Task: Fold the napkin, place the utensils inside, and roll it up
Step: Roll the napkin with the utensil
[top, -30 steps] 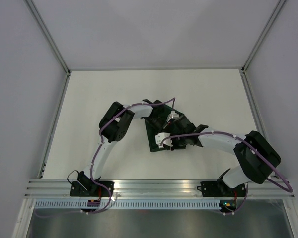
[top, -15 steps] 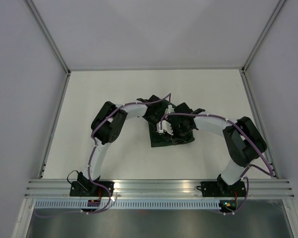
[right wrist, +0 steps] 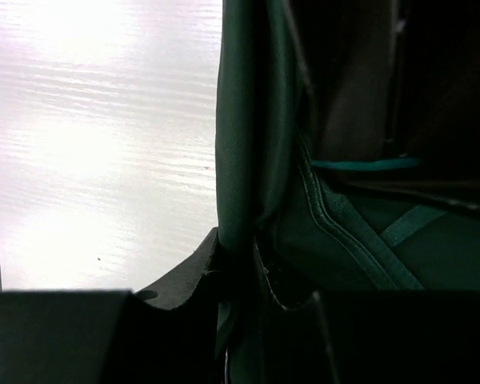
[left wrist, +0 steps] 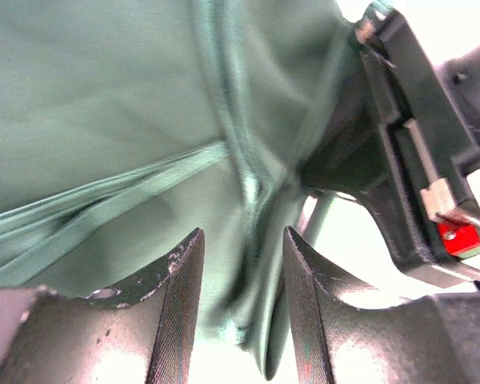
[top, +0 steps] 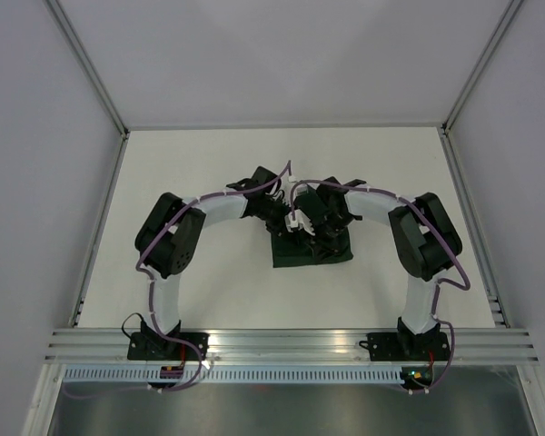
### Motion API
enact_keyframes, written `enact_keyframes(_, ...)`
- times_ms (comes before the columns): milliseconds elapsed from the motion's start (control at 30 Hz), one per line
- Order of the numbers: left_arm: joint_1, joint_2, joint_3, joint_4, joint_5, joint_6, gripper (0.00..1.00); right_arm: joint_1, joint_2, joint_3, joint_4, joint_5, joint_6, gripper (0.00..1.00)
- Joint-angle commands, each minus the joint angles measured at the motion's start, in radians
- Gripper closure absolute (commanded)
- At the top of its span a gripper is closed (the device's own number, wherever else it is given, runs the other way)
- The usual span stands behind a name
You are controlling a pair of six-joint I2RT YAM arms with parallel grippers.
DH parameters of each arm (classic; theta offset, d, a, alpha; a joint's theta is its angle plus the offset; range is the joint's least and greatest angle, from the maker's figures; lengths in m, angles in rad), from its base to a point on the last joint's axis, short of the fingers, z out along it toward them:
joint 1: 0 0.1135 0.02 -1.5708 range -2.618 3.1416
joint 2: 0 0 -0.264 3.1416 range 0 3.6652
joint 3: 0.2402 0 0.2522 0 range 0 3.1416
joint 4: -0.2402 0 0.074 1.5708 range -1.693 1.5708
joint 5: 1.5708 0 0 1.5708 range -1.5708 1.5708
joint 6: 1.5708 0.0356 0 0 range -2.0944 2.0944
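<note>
The dark green napkin (top: 302, 253) lies bunched in a rough square at mid-table, its far edge lifted between the two grippers. My left gripper (top: 278, 215) is at its far left corner. In the left wrist view the left gripper (left wrist: 242, 240) stands open, and a loose fold of napkin (left wrist: 104, 104) hangs between the fingers without being pinched. My right gripper (top: 312, 227) is close beside it. The right wrist view shows the right gripper (right wrist: 238, 256) shut on a vertical edge of the napkin (right wrist: 248, 120). The utensils are out of view.
The white table (top: 191, 163) is walled at the back and both sides, with a metal rail (top: 282, 341) along the near edge. The right gripper's black body (left wrist: 416, 160) sits very close to the left fingers.
The left gripper has moved toward the far side. The napkin went from a skewed spread to a squarer bundle. The left gripper has opened; the right has closed on the cloth.
</note>
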Motion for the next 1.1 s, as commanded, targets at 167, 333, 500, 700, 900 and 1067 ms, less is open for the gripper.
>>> enact_keyframes(167, 0.007, -0.308, -0.224, 0.34, -0.259, -0.142, 0.51, -0.038, 0.169, 0.098, -0.193, -0.034, -0.068, 0.74)
enact_keyframes(333, 0.007, -0.438, -0.359, 0.487, -0.425, -0.176, 0.51, -0.05, 0.211, 0.132, -0.226, -0.038, -0.077, 0.74)
enact_keyframes(500, -0.014, -0.507, -0.457, 0.603, -0.488, -0.167, 0.51, -0.053, 0.232, 0.153, -0.239, -0.038, -0.074, 0.74)
enact_keyframes(700, -0.089, -0.65, -0.624, 0.765, -0.647, -0.08, 0.53, -0.061, 0.28, 0.196, -0.268, -0.043, -0.068, 0.74)
enact_keyframes(900, -0.235, -0.728, -0.698, 0.774, -0.802, 0.097, 0.55, -0.076, 0.315, 0.225, -0.282, -0.046, -0.063, 0.74)
enact_keyframes(1067, -0.369, -0.698, -0.696, 0.748, -0.902, 0.232, 0.51, -0.084, 0.335, 0.239, -0.288, -0.051, -0.054, 0.74)
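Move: The napkin's roll runs left-right along its near edge; its left end lies about 4 cm left of, 4 cm back from and 3 cm below the left hand. From that hand the flat part's middle is some 3 cm forward, 2 cm right and 3 cm down. The right hand already pinches the roll, whose left end is about 14 cm left and 1 cm back at its height; the flat part's middle is 7 cm forward and 8 cm left. Open left hand rises about 9 cm from napkin, then back; right keeps pinching the roll, turning some 25 degrees. ##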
